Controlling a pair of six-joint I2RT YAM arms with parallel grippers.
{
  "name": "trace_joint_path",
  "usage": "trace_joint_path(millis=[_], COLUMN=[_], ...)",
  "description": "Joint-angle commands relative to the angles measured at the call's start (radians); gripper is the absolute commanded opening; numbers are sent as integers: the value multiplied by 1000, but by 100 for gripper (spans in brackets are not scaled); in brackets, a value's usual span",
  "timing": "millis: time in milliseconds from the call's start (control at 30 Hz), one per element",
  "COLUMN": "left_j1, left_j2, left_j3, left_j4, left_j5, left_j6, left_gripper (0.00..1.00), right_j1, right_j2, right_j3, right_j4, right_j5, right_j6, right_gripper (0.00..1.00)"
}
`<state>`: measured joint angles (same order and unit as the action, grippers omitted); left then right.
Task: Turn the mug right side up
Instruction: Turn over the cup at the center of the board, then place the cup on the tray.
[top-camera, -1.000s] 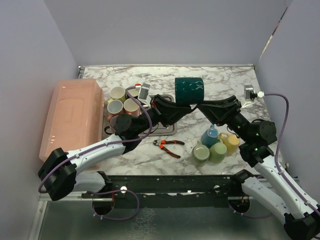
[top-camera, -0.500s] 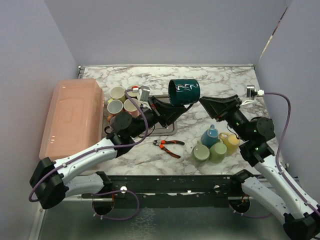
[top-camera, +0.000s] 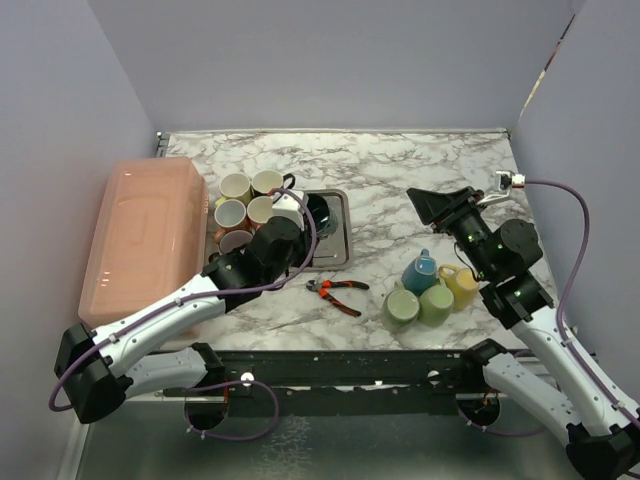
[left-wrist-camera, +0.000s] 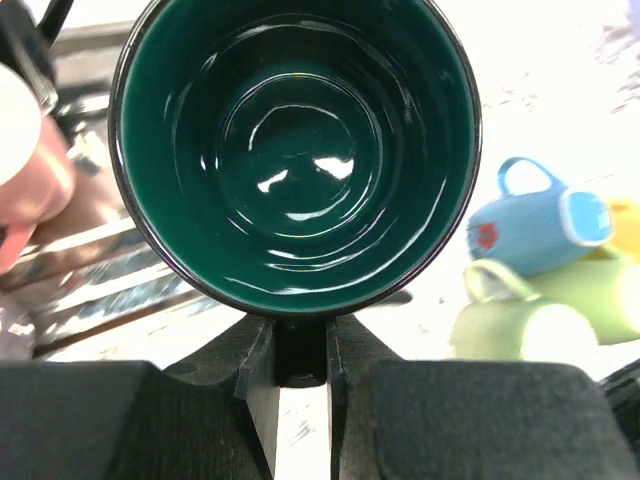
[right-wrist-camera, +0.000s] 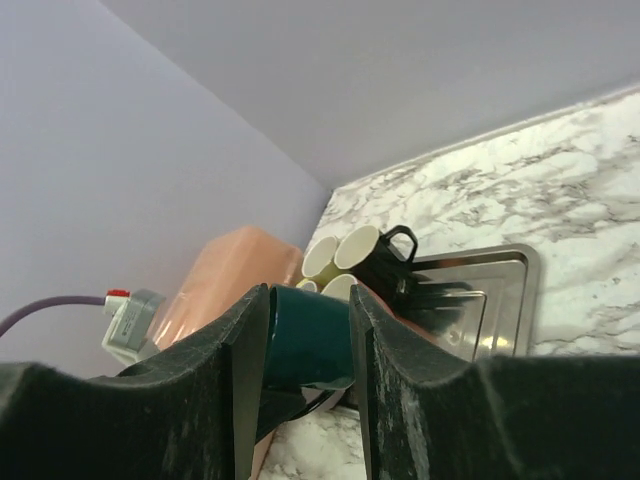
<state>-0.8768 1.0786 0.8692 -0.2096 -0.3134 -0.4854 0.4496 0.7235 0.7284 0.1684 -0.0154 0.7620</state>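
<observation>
The dark green mug fills the left wrist view, its mouth turned to that camera and its glossy inside showing. My left gripper is shut on the mug's handle just below the rim. From above, the mug hangs over the metal tray, mostly hidden by my left gripper. My right gripper is open and empty, standing well to the right of the mug. In the right wrist view the mug shows far off between that gripper's spread fingers.
A pink bin lies along the left side. Several upright mugs crowd the tray's left edge. Orange-handled pliers lie in front of the tray. Blue, green and yellow mugs cluster near the right arm.
The right gripper let go of the mug, opened wider and drew back to the right. The left arm carried the mug down from mid-air to over the tray.
</observation>
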Motion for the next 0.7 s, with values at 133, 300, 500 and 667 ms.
trace_joint_path(millis=[133, 300, 500, 667], left_j1=[1, 23, 119, 205], left_j2=[11, 83, 157, 175], left_j3=[-12, -11, -32, -70], left_j4=[-240, -263, -228, -154], left_j5=[-131, -157, -134, -58], left_j6=[-41, -28, -24, -16], left_gripper=[0, 0, 0, 0], right_j1=[-6, -6, -6, -6], right_j2=[22, 34, 41, 59], right_j3=[47, 68, 79, 85], right_j4=[-103, -145, -159, -164], right_j5=[89, 85, 93, 97], right_j6=[-43, -63, -72, -66], right_gripper=[42, 43, 43, 43])
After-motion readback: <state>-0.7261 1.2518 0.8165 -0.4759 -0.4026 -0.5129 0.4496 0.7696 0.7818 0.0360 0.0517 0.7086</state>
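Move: The left hand holds the green mug by its handle. The free tray spot it is heading for lies about 9 cm ahead, 12 cm left and 17 cm below. The lavender mug stands some 8 cm left of that spot, and the pink mug about 9 cm beyond it and 1 cm left. The pliers lie level with the hand, about 6 cm to its right and 21 cm below. From the right hand the spot is some 8 cm ahead, 31 cm left and 31 cm down. Still pinching the green mug's handle, the left hand lowers the mug about 12 cm and carries it roughly 9 cm left, towards the free tray spot beside the lavender mug. Along the way the wrist turns some 30 degrees, so the fingers point more steeply down. The empty right hand only settles a couple of centimetres, mainly down, fingers parted. ##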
